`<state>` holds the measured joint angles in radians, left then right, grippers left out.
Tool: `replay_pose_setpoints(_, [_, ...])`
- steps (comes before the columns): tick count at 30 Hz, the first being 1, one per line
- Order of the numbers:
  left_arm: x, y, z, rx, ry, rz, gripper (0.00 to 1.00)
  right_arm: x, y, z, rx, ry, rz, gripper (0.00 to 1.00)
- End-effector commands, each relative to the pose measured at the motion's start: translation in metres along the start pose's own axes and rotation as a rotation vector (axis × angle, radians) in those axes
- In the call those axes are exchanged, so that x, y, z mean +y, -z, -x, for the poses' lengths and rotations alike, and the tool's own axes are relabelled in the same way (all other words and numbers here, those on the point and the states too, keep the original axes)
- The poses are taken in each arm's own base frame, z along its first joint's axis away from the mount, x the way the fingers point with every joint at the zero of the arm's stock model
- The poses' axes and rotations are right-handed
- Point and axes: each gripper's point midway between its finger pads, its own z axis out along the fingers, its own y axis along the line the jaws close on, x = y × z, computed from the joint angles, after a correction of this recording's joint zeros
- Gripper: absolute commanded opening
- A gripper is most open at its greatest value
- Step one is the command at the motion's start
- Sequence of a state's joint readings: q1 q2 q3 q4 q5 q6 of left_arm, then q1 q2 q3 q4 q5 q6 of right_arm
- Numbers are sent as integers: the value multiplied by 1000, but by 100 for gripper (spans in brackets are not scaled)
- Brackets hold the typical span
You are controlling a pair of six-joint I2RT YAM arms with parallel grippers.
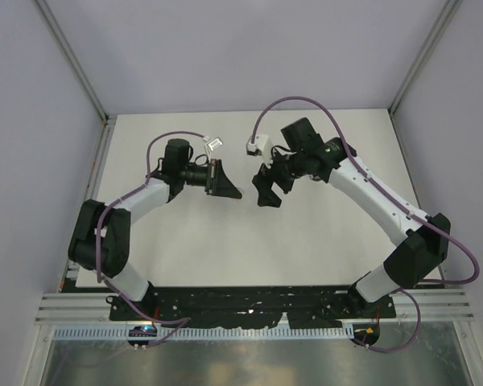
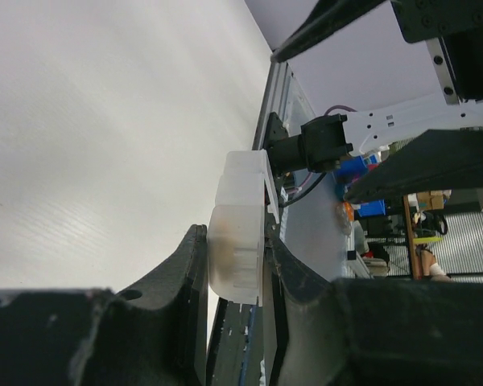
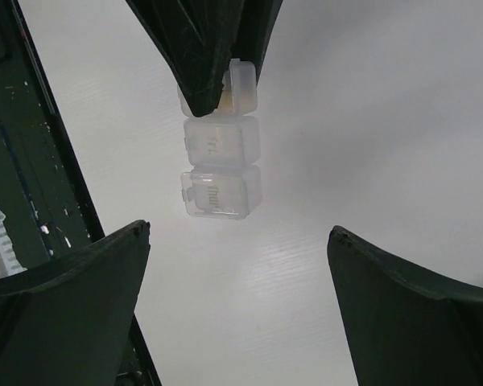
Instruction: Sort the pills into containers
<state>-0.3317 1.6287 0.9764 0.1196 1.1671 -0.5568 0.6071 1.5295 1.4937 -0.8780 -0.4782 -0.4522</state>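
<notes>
A translucent white pill box (image 3: 217, 165), a strip of three small lidded containers, hangs in the air. My left gripper (image 2: 237, 269) is shut on its end compartment (image 2: 235, 233), where a faint orange-brown tint shows; no single pills can be made out. In the right wrist view the left gripper's dark fingers (image 3: 205, 48) pinch the strip from above and two compartments stick out free. My right gripper (image 3: 237, 233) stands wide open a short way from the strip's free end, with nothing between its fingers. From above, the two grippers (image 1: 225, 183) (image 1: 267, 190) face each other over the table's middle.
The white table (image 1: 322, 241) has walls on three sides and an aluminium rail along the near edge (image 1: 258, 310). Purple cables loop above both arms. White connectors (image 1: 258, 145) sit near the wrists.
</notes>
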Motion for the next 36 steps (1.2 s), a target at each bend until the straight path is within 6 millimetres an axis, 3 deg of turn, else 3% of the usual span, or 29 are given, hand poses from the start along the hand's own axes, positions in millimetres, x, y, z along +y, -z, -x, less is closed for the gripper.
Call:
replay_pose_setpoints(1, [-27,8,3,0,-125,-77,0,9,13,16,-67,-37,94,95])
replay_pose_setpoints(12, [-44,10,-2,16,-151,-116,0,20,-23,7,-36,-102,286,95])
replay_pose_setpoints(18, [-48,9,-1,9,-149,-137,0,28,-31,0,-28,-118,359,100])
replay_pose_setpoints(25, [-46,6,-2,10,-137,-144,0,30,-35,-3,-24,-128,386,76])
replay_pose_setpoints(29, [-44,6,-3,2,-132,-140,0,30,-39,-6,-16,-137,394,48])
replay_pose_setpoints(36, [-42,3,-3,-1,-131,-133,0,31,-39,-6,-16,-147,403,27])
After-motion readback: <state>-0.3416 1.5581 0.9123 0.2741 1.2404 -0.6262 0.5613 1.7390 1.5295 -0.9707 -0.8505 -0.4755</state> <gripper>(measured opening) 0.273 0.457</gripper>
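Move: The free end of the pill container, a strip of three small compartments pinched at its other end by the left hand, lies some 7 cm below the open right hand, about 3 cm to its left and 1 cm back. The left fingertips gripping the strip are about 8 cm to the right hand's left, 6 cm below and 1 cm back. From the left hand, that free end is roughly 5 cm to the right, 1 cm lower and level fore and aft. The wide-open right hand, after barely rising, sinks about 4 cm while easing left and back towards the free end of the container, its wrist turning some 20 degrees so that the fingertips swing back towards the base, then closes its fingers to about half and pinches the end compartment from both sides. Meanwhile the left hand keeps its grip on the other end and brings the strip up and back about 2.5 cm to meet it, tilting only slightly. ##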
